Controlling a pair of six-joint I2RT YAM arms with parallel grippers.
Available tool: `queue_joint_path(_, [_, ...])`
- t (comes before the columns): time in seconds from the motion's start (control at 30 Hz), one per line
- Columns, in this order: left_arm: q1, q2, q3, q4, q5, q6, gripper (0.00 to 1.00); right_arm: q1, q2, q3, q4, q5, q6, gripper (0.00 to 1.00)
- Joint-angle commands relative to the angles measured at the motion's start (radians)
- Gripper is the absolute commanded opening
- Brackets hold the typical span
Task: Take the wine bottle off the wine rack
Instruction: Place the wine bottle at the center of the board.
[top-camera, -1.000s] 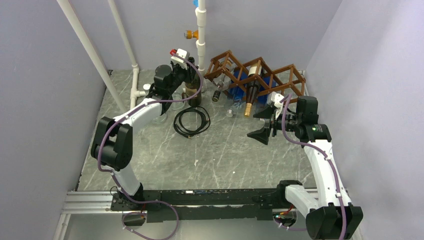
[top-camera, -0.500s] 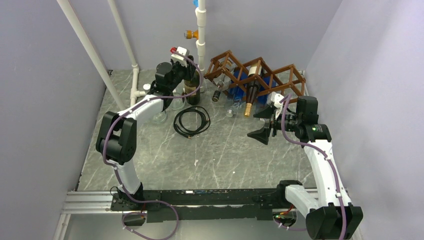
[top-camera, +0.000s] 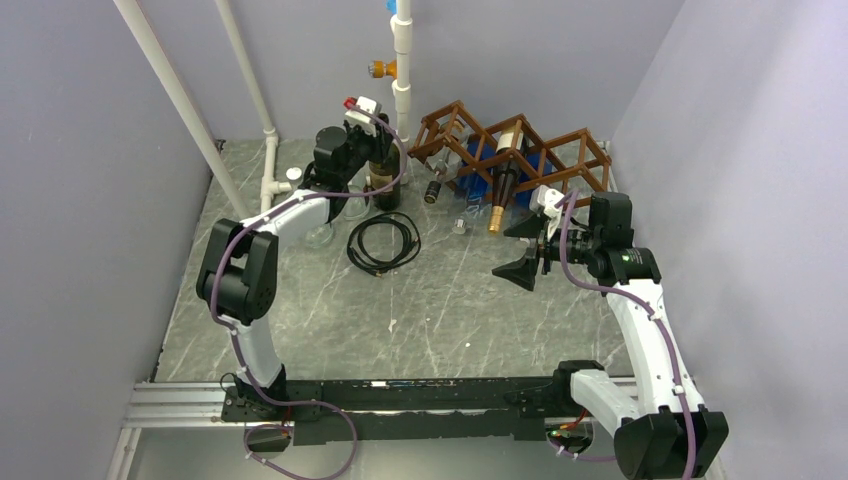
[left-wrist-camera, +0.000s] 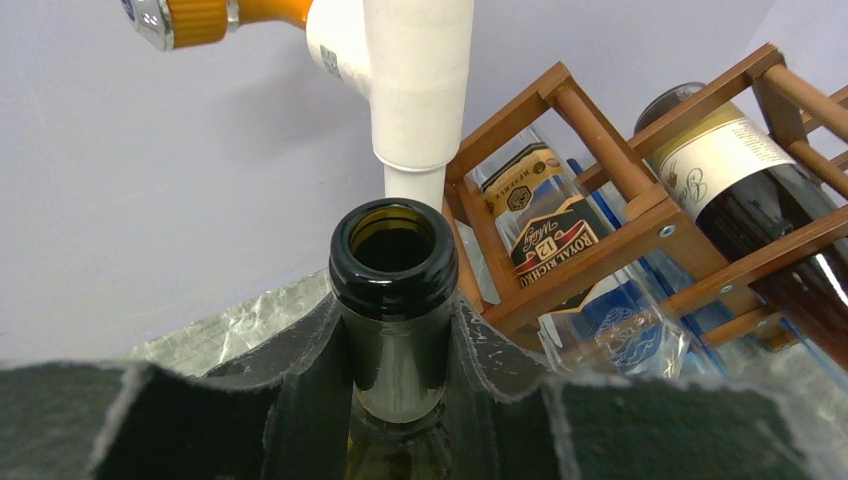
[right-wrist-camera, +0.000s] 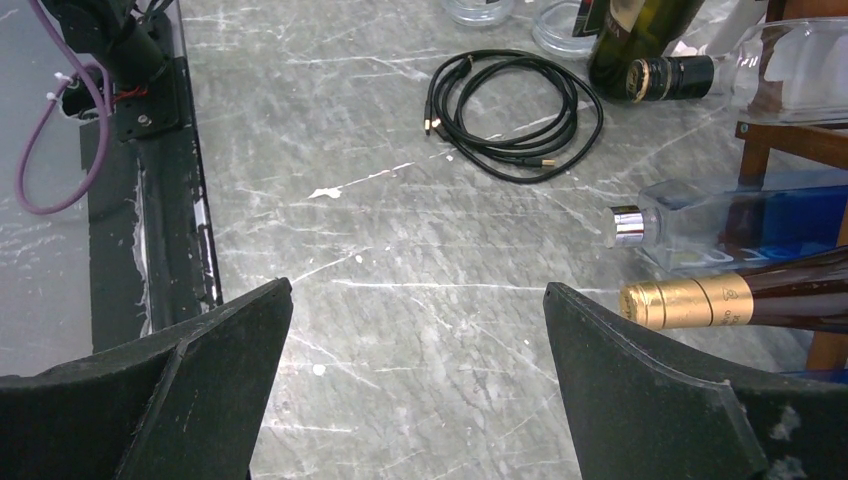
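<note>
A dark green wine bottle (top-camera: 384, 188) stands upright on the table just left of the wine rack (top-camera: 520, 150). My left gripper (top-camera: 371, 138) is shut on its neck; in the left wrist view the pads (left-wrist-camera: 290, 390) press both sides of the wine bottle's neck (left-wrist-camera: 392, 300) below the open mouth. The brown lattice wine rack (left-wrist-camera: 600, 250) behind it holds several bottles. My right gripper (top-camera: 506, 251) hovers open in front of the rack with nothing between its fingers (right-wrist-camera: 640, 390). A gold-capped bottle (right-wrist-camera: 720, 300) pokes out of the rack beside it.
A coiled black cable (top-camera: 382, 243) lies on the marble table (top-camera: 430, 310). White pipes (top-camera: 402, 70) rise behind the held bottle. A blue-tinted clear bottle (right-wrist-camera: 720, 225) and a black-capped clear bottle (right-wrist-camera: 670, 78) stick out of the rack's lower row. A glass (top-camera: 320, 235) sits by the left arm.
My left arm's elbow has swung right, and the gripper keeps its hold on the bottle neck near the pipe. The right gripper has barely moved.
</note>
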Motion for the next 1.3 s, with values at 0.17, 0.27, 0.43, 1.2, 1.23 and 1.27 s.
queue_joint_path(0.17, [0.003,-0.015,0.029,0.179,0.007,0.024,0.00,0.004,-0.006,0.010,-0.006,-0.012,-0.026,1.00])
queue_joint_path(0.27, [0.003,-0.019,0.018,0.178,0.005,0.023,0.00,0.005,-0.004,0.010,-0.007,-0.013,-0.027,1.00])
queue_joint_path(0.43, [0.003,-0.032,-0.005,0.185,-0.004,0.015,0.32,0.005,-0.006,0.010,-0.007,-0.013,-0.028,1.00])
queue_joint_path(1.2, [0.002,-0.257,-0.045,-0.024,0.027,-0.043,1.00,0.006,-0.003,0.010,-0.013,0.009,-0.040,1.00])
queue_joint_path(1.23, [0.002,-0.274,-0.051,-0.045,0.036,-0.050,1.00,0.006,-0.003,0.010,-0.013,0.012,-0.041,1.00])
queue_joint_path(1.27, [0.002,-0.293,-0.055,-0.069,0.044,-0.060,0.99,0.006,-0.002,0.009,-0.013,0.015,-0.043,1.00])
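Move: Right between the closed left fingers is the wine bottle's neck; the upright bottle's middle lies straight below them, about 12 cm down. The white pipe's foot is some 7 cm ahead and 4 cm right, the nearer clear bottle about 7 cm left and level with it, and the black cable coil roughly 11 cm back, level sideways, down on the board. From the right hand, the wine bottle's middle is about 26 cm ahead and 25 cm left. Settling down less than 1 cm with the wine bottle still pinched by its neck, the left hand pauses, then opens its fingers wide and lets go. It lifts off while they spread, rising about 9 cm and ever faster, then also drawing back some 4 cm from the bottle as the fingertips tilt up a little, roughly 10 degrees. ##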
